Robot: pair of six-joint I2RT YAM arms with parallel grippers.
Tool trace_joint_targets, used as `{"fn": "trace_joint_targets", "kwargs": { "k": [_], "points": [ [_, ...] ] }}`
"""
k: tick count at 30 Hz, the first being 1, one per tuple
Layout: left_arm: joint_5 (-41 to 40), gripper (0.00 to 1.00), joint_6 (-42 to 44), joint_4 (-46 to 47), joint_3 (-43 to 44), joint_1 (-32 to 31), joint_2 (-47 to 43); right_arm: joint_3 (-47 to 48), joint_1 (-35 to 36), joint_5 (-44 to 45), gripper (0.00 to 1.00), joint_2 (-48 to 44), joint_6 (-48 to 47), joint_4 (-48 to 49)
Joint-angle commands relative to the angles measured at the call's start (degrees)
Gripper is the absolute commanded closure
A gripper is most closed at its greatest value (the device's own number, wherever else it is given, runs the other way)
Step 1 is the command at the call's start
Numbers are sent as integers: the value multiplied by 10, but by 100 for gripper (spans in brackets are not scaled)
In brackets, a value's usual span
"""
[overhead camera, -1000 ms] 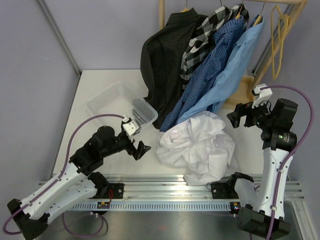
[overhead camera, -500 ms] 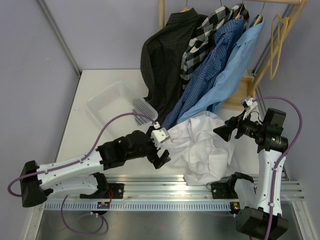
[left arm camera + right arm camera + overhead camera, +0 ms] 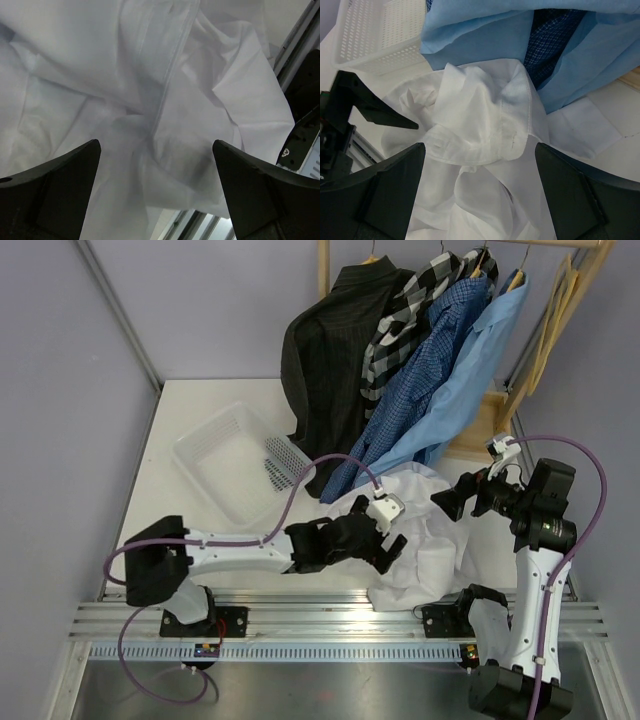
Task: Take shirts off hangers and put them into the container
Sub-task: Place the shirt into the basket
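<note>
A crumpled white shirt [image 3: 430, 545] lies on the table in front of the rack. My left gripper [image 3: 385, 543] hovers open over the shirt's left part, and white cloth [image 3: 150, 100] fills the view beyond its spread fingers [image 3: 55, 190]. My right gripper [image 3: 456, 498] stands open just above the shirt's right edge, with the collar [image 3: 485, 120] between and below its fingers. Neither holds anything. Black pinstriped [image 3: 325, 370], large-check [image 3: 400, 315], dark blue check [image 3: 415, 390] and light blue [image 3: 475, 360] shirts hang on hangers. The white basket [image 3: 215, 445] sits empty at the left.
A bare yellow hanger [image 3: 553, 315] hangs at the right end of the wooden rail. The rack's wooden base [image 3: 490, 415] lies behind the right arm. A metal rail [image 3: 300, 615] runs along the near table edge. The basket [image 3: 375, 35] shows past the left gripper's finger [image 3: 370, 107].
My left arm has swung right, from beside the basket to over the white shirt. My right gripper has dropped and shifted left toward the shirt. The bare hanger has swung.
</note>
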Motion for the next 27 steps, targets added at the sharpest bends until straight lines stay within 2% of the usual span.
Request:
{"fn": "trace_joint_targets", "kwargs": {
  "k": [1, 4, 6, 8, 9, 11, 13, 14, 15, 20, 24, 27],
  "points": [
    [-40, 1, -30, 95, 50, -14, 68, -2, 0, 20, 1, -12, 8, 22],
    [-51, 2, -36, 107, 70, -19, 113, -2, -1, 24, 1, -16, 8, 22],
    [-54, 7, -37, 117, 69, -21, 141, -3, -1, 27, 1, -19, 8, 22],
    [-50, 22, -37, 130, 61, -21, 155, -3, -1, 28, 0, -20, 9, 22],
    [-44, 42, -33, 155, 44, -21, 156, -3, -1, 28, 1, -23, 9, 22],
    [-39, 58, -31, 162, 30, -22, 152, -3, -1, 27, 1, -23, 9, 22],
    [-32, 79, -27, 179, 17, -21, 146, -3, -1, 27, 1, -24, 9, 23],
    [-24, 97, -25, 184, 4, -21, 131, -3, -1, 27, 1, -24, 9, 22],
    [-21, 100, -23, 190, -2, -22, 121, -3, -1, 28, 1, -25, 9, 22],
    [-15, 100, 9, 172, -35, -36, 15, -3, -2, 30, 1, -27, 9, 23],
    [-42, 100, 41, 75, -38, -37, -131, -3, -2, 33, 1, -28, 10, 25],
    [-87, 100, 78, 8, -22, -37, -205, -3, -4, 33, 1, -30, 11, 25]
  ]
}}
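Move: The heaped white shirt on the table is just under the left hand, its middle about 4 cm to the right, 1 cm nearer and some 8 cm below. The basket stands roughly 33 cm to the left and 15 cm ahead. The light blue shirt's lower hem hangs about 12 cm ahead and 1 cm to the right. From the idle right hand, the white shirt's middle lies about 9 cm back, 9 cm left and 17 cm below. Bring the open left gripper down about 7 cm and some 4 cm to the right into the white shirt, shutting the fingers on a fold as you near the bottom. Once they are shut, lift fast, some 12 cm from the lowest point, keeping the pinch and drifting left with a slight pull back and a small wrist roll. ##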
